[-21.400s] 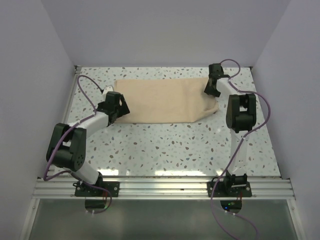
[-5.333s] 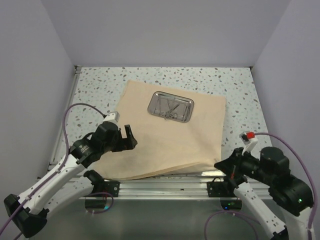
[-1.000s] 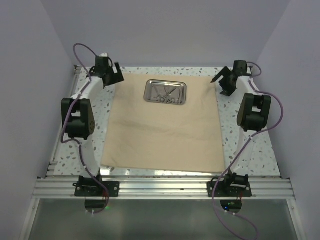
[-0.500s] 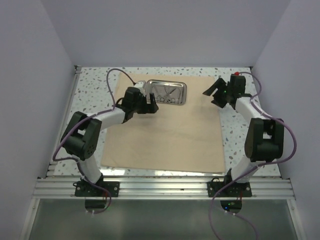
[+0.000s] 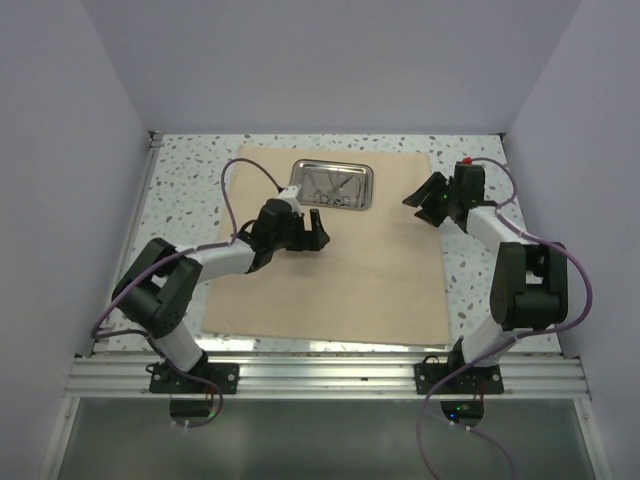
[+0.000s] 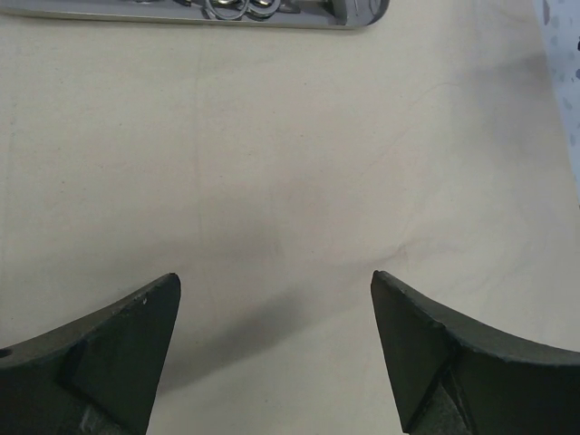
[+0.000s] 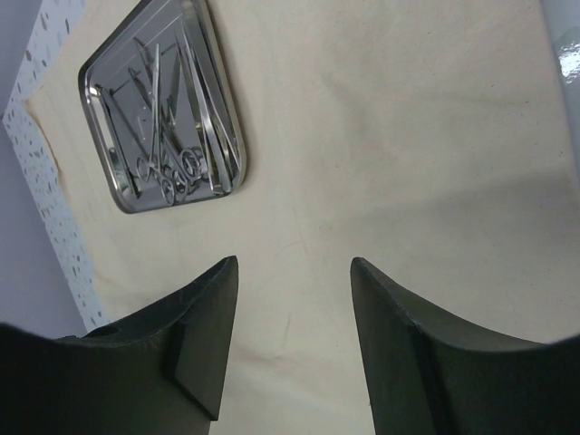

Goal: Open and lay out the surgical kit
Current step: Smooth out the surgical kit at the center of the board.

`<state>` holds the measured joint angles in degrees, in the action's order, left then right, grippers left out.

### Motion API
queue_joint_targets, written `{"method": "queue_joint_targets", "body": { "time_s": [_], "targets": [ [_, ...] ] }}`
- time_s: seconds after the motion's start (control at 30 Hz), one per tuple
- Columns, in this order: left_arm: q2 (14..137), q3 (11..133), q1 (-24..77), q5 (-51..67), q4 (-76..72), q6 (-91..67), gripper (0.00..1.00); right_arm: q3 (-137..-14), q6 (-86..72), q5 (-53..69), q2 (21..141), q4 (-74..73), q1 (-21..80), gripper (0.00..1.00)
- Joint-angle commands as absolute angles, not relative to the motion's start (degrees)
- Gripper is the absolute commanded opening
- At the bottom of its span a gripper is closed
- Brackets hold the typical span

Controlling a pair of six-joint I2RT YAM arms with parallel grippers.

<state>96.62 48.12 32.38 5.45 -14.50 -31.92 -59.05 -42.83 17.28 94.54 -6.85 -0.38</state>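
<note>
The tan cloth wrap (image 5: 330, 270) lies spread flat on the table. On its far part sits the shiny steel tray (image 5: 333, 185) with thin silver scissor-like instruments (image 7: 168, 163) in it. My left gripper (image 5: 320, 227) hovers over the cloth just in front of the tray, open and empty; in the left wrist view the tray's near rim (image 6: 272, 14) shows at the top beyond my left gripper (image 6: 275, 290). My right gripper (image 5: 415, 211) is over the cloth's right part, to the right of the tray (image 7: 163, 118). Its jaws stand apart with only cloth (image 7: 381, 136) between them.
Speckled tabletop (image 5: 180, 180) shows around the cloth on the left, far and right sides. Purple-grey walls close in three sides. An aluminium rail (image 5: 320, 375) with both arm bases runs along the near edge, just past the cloth's front hem.
Both grippers have left the cloth's far corners and moved in over it, the left to just in front of the tray. The right jaws have narrowed.
</note>
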Motion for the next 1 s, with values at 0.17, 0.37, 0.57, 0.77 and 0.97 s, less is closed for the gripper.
{"method": "queue_joint_targets", "body": {
  "time_s": [0.17,0.37,0.57,0.77,0.97],
  "targets": [
    [97.11,41.67,33.31,1.32,-20.03,-34.19,0.9,-59.24,-42.63,16.35,93.78,-4.13,-0.44,0.56],
    [99.31,40.78,33.49,1.32,-21.01,-33.92,0.89,-59.24,-42.54,16.79,94.57,-3.95,-0.44,0.56],
    [93.18,37.45,37.35,-5.77,-15.83,-34.19,0.87,-59.59,-42.45,16.61,95.97,-3.08,-0.44,0.56],
    [80.78,37.62,42.97,-13.61,-9.32,-33.05,0.88,-61.69,-42.63,17.31,100.89,-1.41,-0.44,0.56],
    [83.04,37.18,43.86,-14.33,-9.05,-34.1,0.89,-65.3,-41.75,18.1,106.6,-1.67,-0.44,0.51]
  ]
}}
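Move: The middle of the surgical kit's cloth lies almost under my left hand, about 2 cm ahead, 2 cm to the right and some 5 cm below. The instrument tray is centred roughly 15 cm ahead of that hand and 2 cm right, and the cloth's near edge runs about 25 cm back. From my right hand the cloth's middle is some 4 cm back, 19 cm left and 9 cm down; the tray is 9 cm ahead and 19 cm left. I draw my left hand back about 6 cm over the middle of the cloth, away from the tray, with fingers wide open: first sinking some 3 cm, going on back low, then lifting about 5 cm while the fingertips tilt up slightly. Late on, my right hand lowers some 5 cm towards the cloth by its right edge, easing slightly forward, fingers still half open; contact can't be seen. ##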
